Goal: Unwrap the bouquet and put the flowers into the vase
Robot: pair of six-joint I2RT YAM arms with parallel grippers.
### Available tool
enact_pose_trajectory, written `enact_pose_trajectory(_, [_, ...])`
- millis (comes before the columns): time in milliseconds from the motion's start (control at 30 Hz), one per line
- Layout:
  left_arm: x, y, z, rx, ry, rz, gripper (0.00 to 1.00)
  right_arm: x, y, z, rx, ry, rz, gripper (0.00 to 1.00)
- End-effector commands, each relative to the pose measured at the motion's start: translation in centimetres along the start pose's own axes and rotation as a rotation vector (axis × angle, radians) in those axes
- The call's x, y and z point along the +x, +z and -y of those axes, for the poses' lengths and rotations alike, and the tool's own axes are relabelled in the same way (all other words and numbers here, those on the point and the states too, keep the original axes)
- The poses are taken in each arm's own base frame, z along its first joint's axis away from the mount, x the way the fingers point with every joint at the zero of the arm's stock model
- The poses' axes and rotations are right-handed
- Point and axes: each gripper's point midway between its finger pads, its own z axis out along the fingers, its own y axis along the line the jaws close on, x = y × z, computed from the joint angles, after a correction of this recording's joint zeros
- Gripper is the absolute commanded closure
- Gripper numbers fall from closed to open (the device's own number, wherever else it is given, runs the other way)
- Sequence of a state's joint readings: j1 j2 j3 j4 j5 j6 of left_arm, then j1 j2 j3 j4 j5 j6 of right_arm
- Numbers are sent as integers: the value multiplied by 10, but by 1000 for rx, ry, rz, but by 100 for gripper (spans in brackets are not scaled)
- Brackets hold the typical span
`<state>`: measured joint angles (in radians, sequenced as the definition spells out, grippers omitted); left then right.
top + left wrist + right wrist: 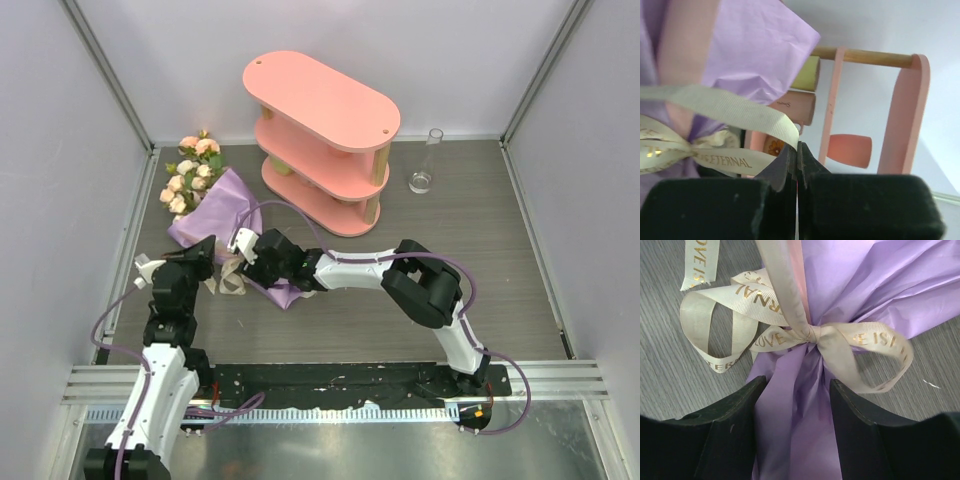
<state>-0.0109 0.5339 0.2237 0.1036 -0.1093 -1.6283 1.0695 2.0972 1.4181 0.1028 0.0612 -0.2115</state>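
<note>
The bouquet (218, 208) lies on the table left of centre, a purple paper cone with pink and cream flowers (190, 175) at its far end. A cream ribbon (812, 335) with gold lettering is tied in a bow round the cone's narrow end. My left gripper (799, 145) is shut, pinching one tail of the ribbon (730, 107) at its fingertips. My right gripper (797, 382) straddles the purple stem end just below the bow, its fingers (740, 410) pressed against the paper. In the top view both grippers (205, 258) (248, 252) meet at the cone's near end. The clear vase (422, 165) stands far right, apart.
A pink three-tier oval shelf (320, 100) stands at the back centre, between the bouquet and the vase. White walls close the table on three sides. A loose ribbon loop and tail (700, 325) lie on the grey table left of the bow.
</note>
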Motion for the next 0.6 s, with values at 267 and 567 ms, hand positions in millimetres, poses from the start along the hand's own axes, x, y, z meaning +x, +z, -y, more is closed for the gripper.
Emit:
enact_pose_trajectory(267, [9, -44, 185, 383, 162, -40, 100, -4, 7, 7, 28, -8, -8, 41])
enact_pose_trajectory(567, [4, -76, 256, 499, 288, 11, 100, -9, 6, 3, 5, 1, 12, 40])
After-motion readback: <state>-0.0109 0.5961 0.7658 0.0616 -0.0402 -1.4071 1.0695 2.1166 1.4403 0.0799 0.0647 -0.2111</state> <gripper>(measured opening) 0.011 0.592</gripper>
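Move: The ribbon knot on the bouquet is what the left hand, already pinching one ribbon tail, pulls from: about 3 cm ahead, 5 cm to its right and 13 cm below. Out from that hand lie the purple paper, roughly 13 cm straight ahead, and the flowers, some 21 cm ahead and 6 cm left; the pink shelf stands 22 cm ahead and 22 cm right. From the right hand, the knot is about 2 cm ahead, 4 cm left and 2 cm lower. The ribbon tail, kept pinched in the shut left fingers, is pulled almost straight up and away from the knot, some 23 cm and quickly, while that wrist tilts its fingers upward by about 25 degrees and rolls a little, left side rising. The right hand stays put, its fingers still around the purple wrapping just below the knot, holding the bouquet against the pull. ##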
